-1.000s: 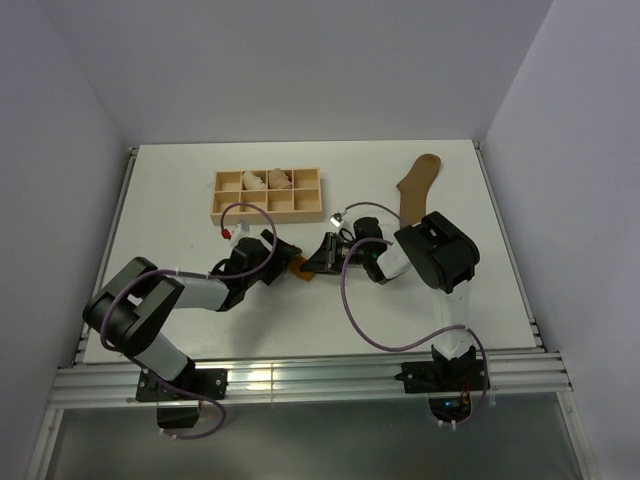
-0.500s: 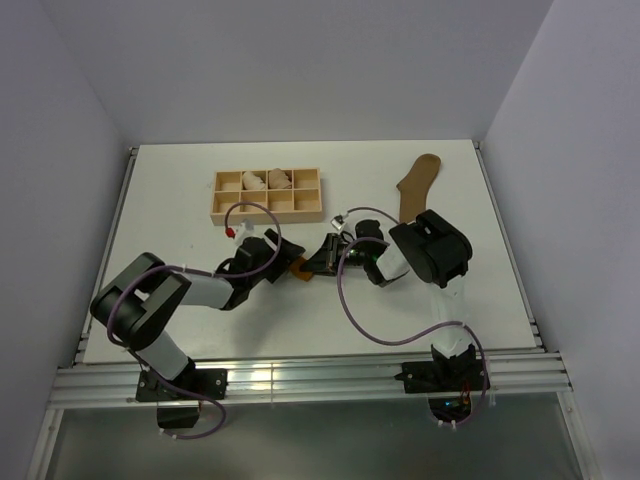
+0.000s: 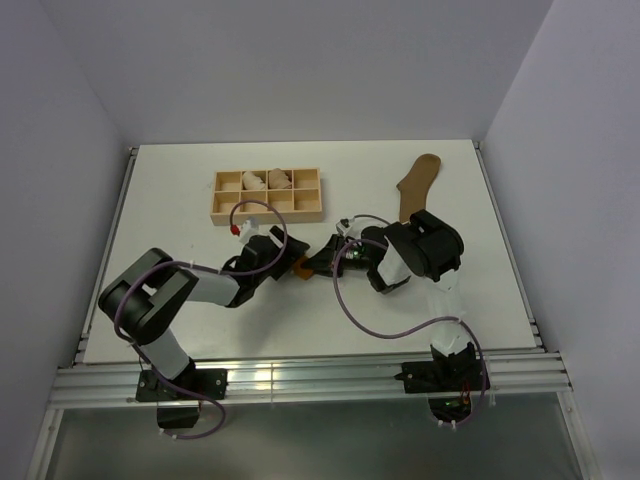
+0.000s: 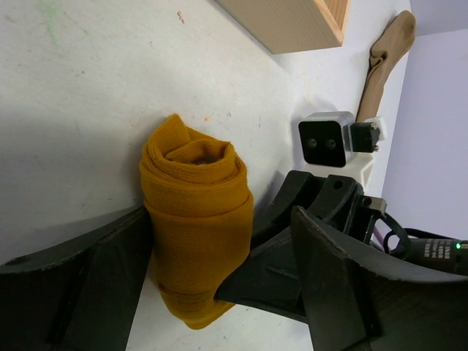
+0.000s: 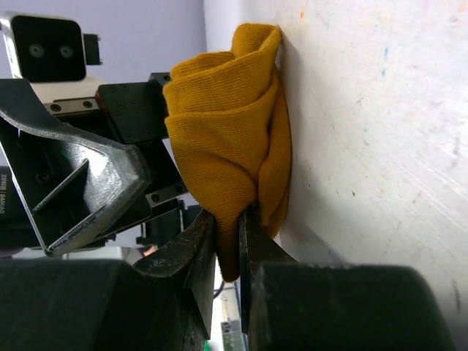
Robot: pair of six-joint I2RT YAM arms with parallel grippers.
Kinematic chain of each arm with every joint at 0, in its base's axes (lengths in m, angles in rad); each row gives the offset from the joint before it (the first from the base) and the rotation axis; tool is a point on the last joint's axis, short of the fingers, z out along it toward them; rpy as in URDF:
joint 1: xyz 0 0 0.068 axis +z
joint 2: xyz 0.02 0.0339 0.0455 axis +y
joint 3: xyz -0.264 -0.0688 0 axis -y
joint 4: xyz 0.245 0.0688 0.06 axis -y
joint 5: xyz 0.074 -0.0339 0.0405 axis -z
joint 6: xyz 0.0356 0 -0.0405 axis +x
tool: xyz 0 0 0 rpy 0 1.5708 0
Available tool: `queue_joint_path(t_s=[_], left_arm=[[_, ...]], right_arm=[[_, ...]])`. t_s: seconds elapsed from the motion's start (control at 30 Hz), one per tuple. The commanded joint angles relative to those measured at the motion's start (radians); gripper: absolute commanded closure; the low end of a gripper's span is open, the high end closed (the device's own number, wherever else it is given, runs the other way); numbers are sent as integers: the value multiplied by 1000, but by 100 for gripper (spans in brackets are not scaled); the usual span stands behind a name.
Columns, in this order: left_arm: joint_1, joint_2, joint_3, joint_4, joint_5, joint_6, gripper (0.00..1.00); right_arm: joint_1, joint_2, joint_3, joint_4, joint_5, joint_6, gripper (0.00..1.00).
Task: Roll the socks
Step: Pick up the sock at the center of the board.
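Note:
The mustard-orange sock point(image 3: 298, 267) is a tight roll at the table's middle, lying between both grippers. My right gripper point(image 5: 228, 223) is shut on a fold at the end of the roll point(image 5: 227, 146). My left gripper point(image 4: 219, 227) is open, its jaws straddling the roll point(image 4: 196, 219). One jaw rests against the roll's side. The other jaw stands apart, beyond one of the right gripper's black fingers point(image 4: 270, 270). The olive-brown sock point(image 3: 417, 185) lies flat and unrolled at the far right, also in the left wrist view point(image 4: 384, 62).
A wooden compartment tray point(image 3: 266, 213) stands at the back left, with pale pinkish bundles point(image 3: 268, 180) in its rear cells. Its corner point(image 4: 292, 22) is close behind the roll. Purple cables loop over both arms.
The left arm's elbow has swung right and its gripper has edged in around the roll. The right elbow has shifted slightly left. The roll has stayed in place, still pinched.

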Motion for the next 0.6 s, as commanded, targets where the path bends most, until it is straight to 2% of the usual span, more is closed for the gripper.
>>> queue_joint_path(t_s=[0.0,0.13,0.3,0.4,0.57], left_arm=[[-16,49,-3,-160,-4,-2,18],[-18,70,20,-197,4,-2,17],[-19,113,59,-225,19,4,25],[-21,129,60,-214,27,-1,40],[-21,136,69,-219,33,5,56]], right_arm=[[18,64,-40,5,-14,54,98],[18,20,-35,-118,4,-47,98],[18,-20,-23,-225,21,-107,98],[18,-4,-23,-207,19,-95,98],[18,16,-29,-172,16,-78,98]])
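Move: The rolled mustard sock lies between the left hand's open fingers, its middle about 1 cm back and 1 cm to the right of that hand and some 2 cm below. The wooden box is roughly 15 cm ahead and 9 cm left, and the brown sock about 15 cm ahead and 34 cm right, both around 4 cm lower. The right hand already pinches the near end of the mustard sock, whose middle is about 2 cm ahead and 2 cm left, near its own height. The left hand eases about 1 cm forward and slightly right over the mustard roll, then sinks some 1.5 cm towards the table around it as its fingers close from wide open to about half, bringing both pads against the roll's sides. The right hand all but stays in place, keeping its pinch on the sock's near end low over the table and holding the roll while the left fingers shut on it. ##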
